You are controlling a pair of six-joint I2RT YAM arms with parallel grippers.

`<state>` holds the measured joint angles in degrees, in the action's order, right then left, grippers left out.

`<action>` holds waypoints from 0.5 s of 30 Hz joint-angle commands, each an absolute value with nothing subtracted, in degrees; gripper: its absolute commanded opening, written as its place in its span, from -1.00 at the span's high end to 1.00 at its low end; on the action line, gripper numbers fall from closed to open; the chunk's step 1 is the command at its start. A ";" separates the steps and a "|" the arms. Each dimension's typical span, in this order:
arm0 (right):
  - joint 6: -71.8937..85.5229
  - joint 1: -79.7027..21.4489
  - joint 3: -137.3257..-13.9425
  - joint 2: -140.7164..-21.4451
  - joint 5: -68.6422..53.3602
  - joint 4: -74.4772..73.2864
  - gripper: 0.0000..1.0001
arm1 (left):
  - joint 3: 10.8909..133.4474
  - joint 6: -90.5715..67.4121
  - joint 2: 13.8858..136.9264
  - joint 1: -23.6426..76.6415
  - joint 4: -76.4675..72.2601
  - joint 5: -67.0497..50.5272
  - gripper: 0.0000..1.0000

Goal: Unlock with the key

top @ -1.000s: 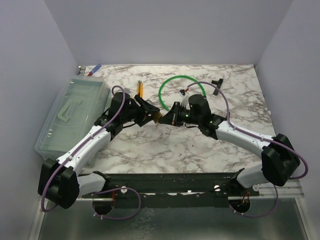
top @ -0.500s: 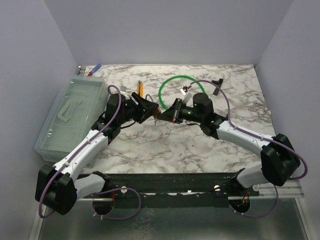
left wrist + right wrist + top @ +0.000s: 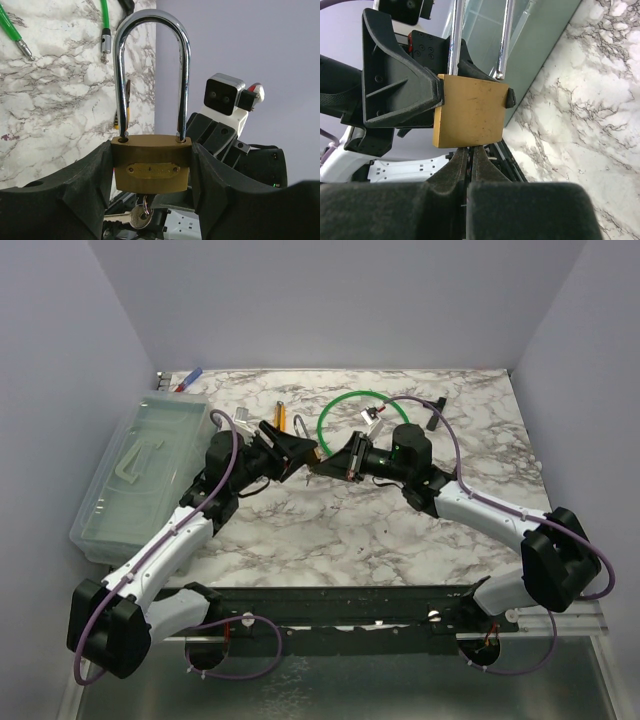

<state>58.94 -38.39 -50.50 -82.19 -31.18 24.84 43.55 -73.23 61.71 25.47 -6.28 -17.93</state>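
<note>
My left gripper (image 3: 152,172) is shut on a brass padlock (image 3: 152,167), its black fingers (image 3: 80,195) clamping the body from both sides. The chrome shackle (image 3: 150,30) stands up, one leg out of the body. My right gripper (image 3: 470,152) is shut at the padlock's (image 3: 470,112) underside, pinching the key in the keyhole; the fingers hide the key itself. A spare silvery key (image 3: 131,217) dangles on a ring below the body. From above, the two grippers meet at the padlock (image 3: 318,460), mid-table and off the surface.
A clear plastic box (image 3: 140,475) lies along the left edge. Behind the grippers are a green cable loop (image 3: 345,405), a black T-shaped tool (image 3: 432,408) and a yellow item (image 3: 281,418). A red-and-blue pen (image 3: 188,380) sits at the back left corner.
Both grippers, joined at the padlock, have shifted a little toward the far side of the table. The right wrist has turned. Both grips are unchanged.
</note>
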 commanded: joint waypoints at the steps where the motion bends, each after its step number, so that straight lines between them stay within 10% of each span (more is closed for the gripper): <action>1: 53.34 -39.24 -53.00 -82.07 -30.48 23.47 0.96 | 43.62 -76.85 60.05 27.60 -12.02 -25.84 1.00; 15: 31.27 -39.33 -56.62 -74.52 -23.75 -1.32 -0.15 | 44.79 -79.92 61.89 27.62 -6.70 -16.33 1.00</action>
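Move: The padlock body, still pinched in the left fingers, lies about 4 cm left and 2 cm ahead of the right hand, at its height; the right fingers are shut on the key in its bottom. From the left hand that key is some 4 cm to the right and 2 cm back, level. On the table some 22 cm below, the green hose's loop lies about 20 cm ahead and 11 cm right of the right hand, the yellow knife about 21 cm ahead and 12 cm left. The right fingers let go of the key, opening from shut to about half, while that hand backs off some 2 cm to the right and sinks about 1 cm, its fingertips dipping and the wrist turning nearly 20 degrees in all. The left hand keeps its grip on the padlock, easing down about 1.5 cm and slightly back. ##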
